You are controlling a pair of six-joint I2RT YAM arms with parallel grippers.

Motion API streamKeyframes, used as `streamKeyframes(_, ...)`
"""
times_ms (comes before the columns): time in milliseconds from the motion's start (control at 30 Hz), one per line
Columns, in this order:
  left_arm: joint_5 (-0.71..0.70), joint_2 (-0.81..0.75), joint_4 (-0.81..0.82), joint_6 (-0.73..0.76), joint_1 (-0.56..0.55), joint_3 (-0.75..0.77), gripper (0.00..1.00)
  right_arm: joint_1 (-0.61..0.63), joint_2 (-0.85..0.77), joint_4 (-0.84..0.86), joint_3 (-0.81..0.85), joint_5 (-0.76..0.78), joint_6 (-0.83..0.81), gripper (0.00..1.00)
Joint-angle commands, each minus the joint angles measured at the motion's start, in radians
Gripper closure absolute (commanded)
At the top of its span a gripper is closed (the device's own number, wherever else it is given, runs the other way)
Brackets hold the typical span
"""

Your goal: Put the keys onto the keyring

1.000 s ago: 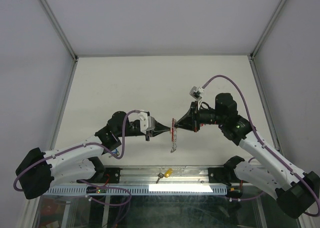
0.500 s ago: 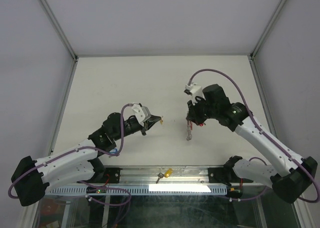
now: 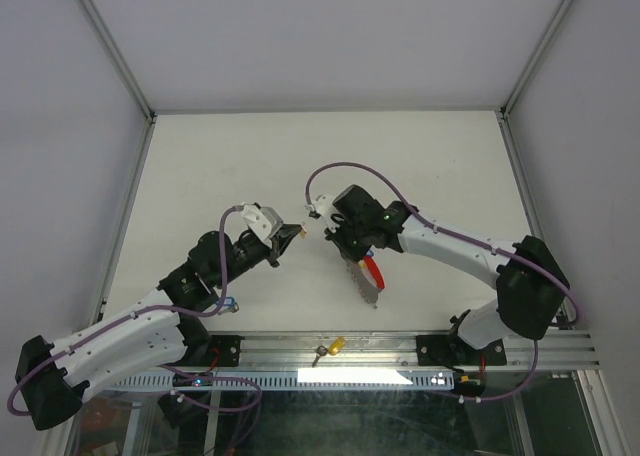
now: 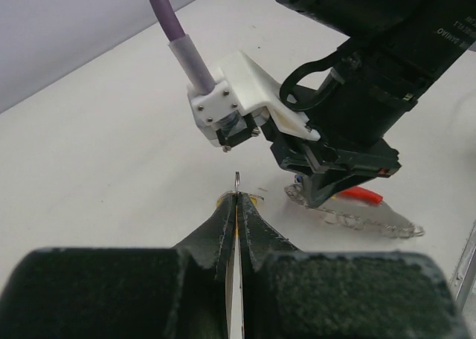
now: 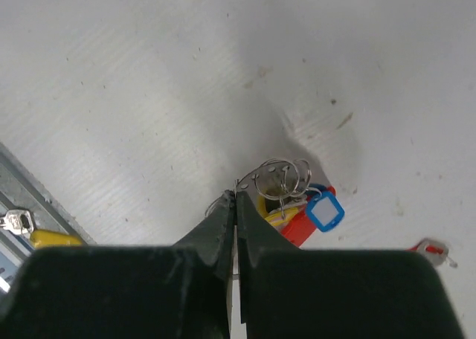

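My left gripper [image 3: 296, 233] [image 4: 236, 198] is shut on a key with a yellow tag [image 4: 253, 198]. The key's small wire ring [image 4: 236, 180] sticks out past the tips. My right gripper [image 3: 349, 255] [image 5: 236, 195] is shut on a silver ring of the keyring [image 5: 281, 177], close to the right of the left gripper. The keyring's metal rings [image 3: 365, 284] and red band [image 3: 377, 272] trail down onto the table. A blue-tagged key [image 5: 325, 210] and a yellow tag [image 5: 271, 208] hang among the rings. Another key with a red tag [image 5: 431, 248] lies loose on the table.
A yellow-tagged key [image 3: 331, 347] [image 5: 46, 237] lies on the metal rail [image 3: 400, 348] at the table's near edge. White walls and frame posts [image 3: 110, 46] bound the table [image 3: 240, 156] at the back and both sides.
The right arm swung left and down with the keyring, from mid-air to just above the table near the left gripper. The left gripper drew back to the left with its key.
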Motion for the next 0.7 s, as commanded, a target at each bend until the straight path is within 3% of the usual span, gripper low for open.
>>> streamKeyframes(0, -0.030, -0.030, -0.013, -0.031, 0.009, -0.013, 1.00, 0.006, 0.033, 0.255, -0.028, -0.061, -0.052, 1.00)
streamKeyframes(433, -0.023, -0.034, 0.016, -0.068, 0.009, -0.059, 1.00, 0.005, 0.033, 0.588, -0.257, -0.083, -0.082, 1.00)
streamKeyframes(667, 0.019, 0.016, 0.092, -0.153, 0.009, -0.142, 1.00, -0.010, -0.083, 0.784, -0.423, -0.171, -0.053, 1.00)
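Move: The right fingers already grip one end of the keyring, whose middle hangs roughly 5 cm back, 3 cm right and 4 cm below them. They head for bare table about 1 cm ahead, 3 cm left and 9 cm down. The yellow key in the left gripper is about 12 cm left, 3 cm ahead and 12 cm higher. From the left hand, that table spot lies some 1 cm back, 9 cm right and 21 cm down, and the keyring's middle about 7 cm back, 15 cm right and 16 cm down. Down about 6 cm goes the right hand, after first swinging a little left and forward (about 2.5 cm left in all), keeping its shut grip on the keyring end and lowering it to the table while the fingers tilt some 15 degrees, tips outward to the left. The left hand sinks about 4 cm beside it, still pinching the yellow key, with only a slight downward tip. ##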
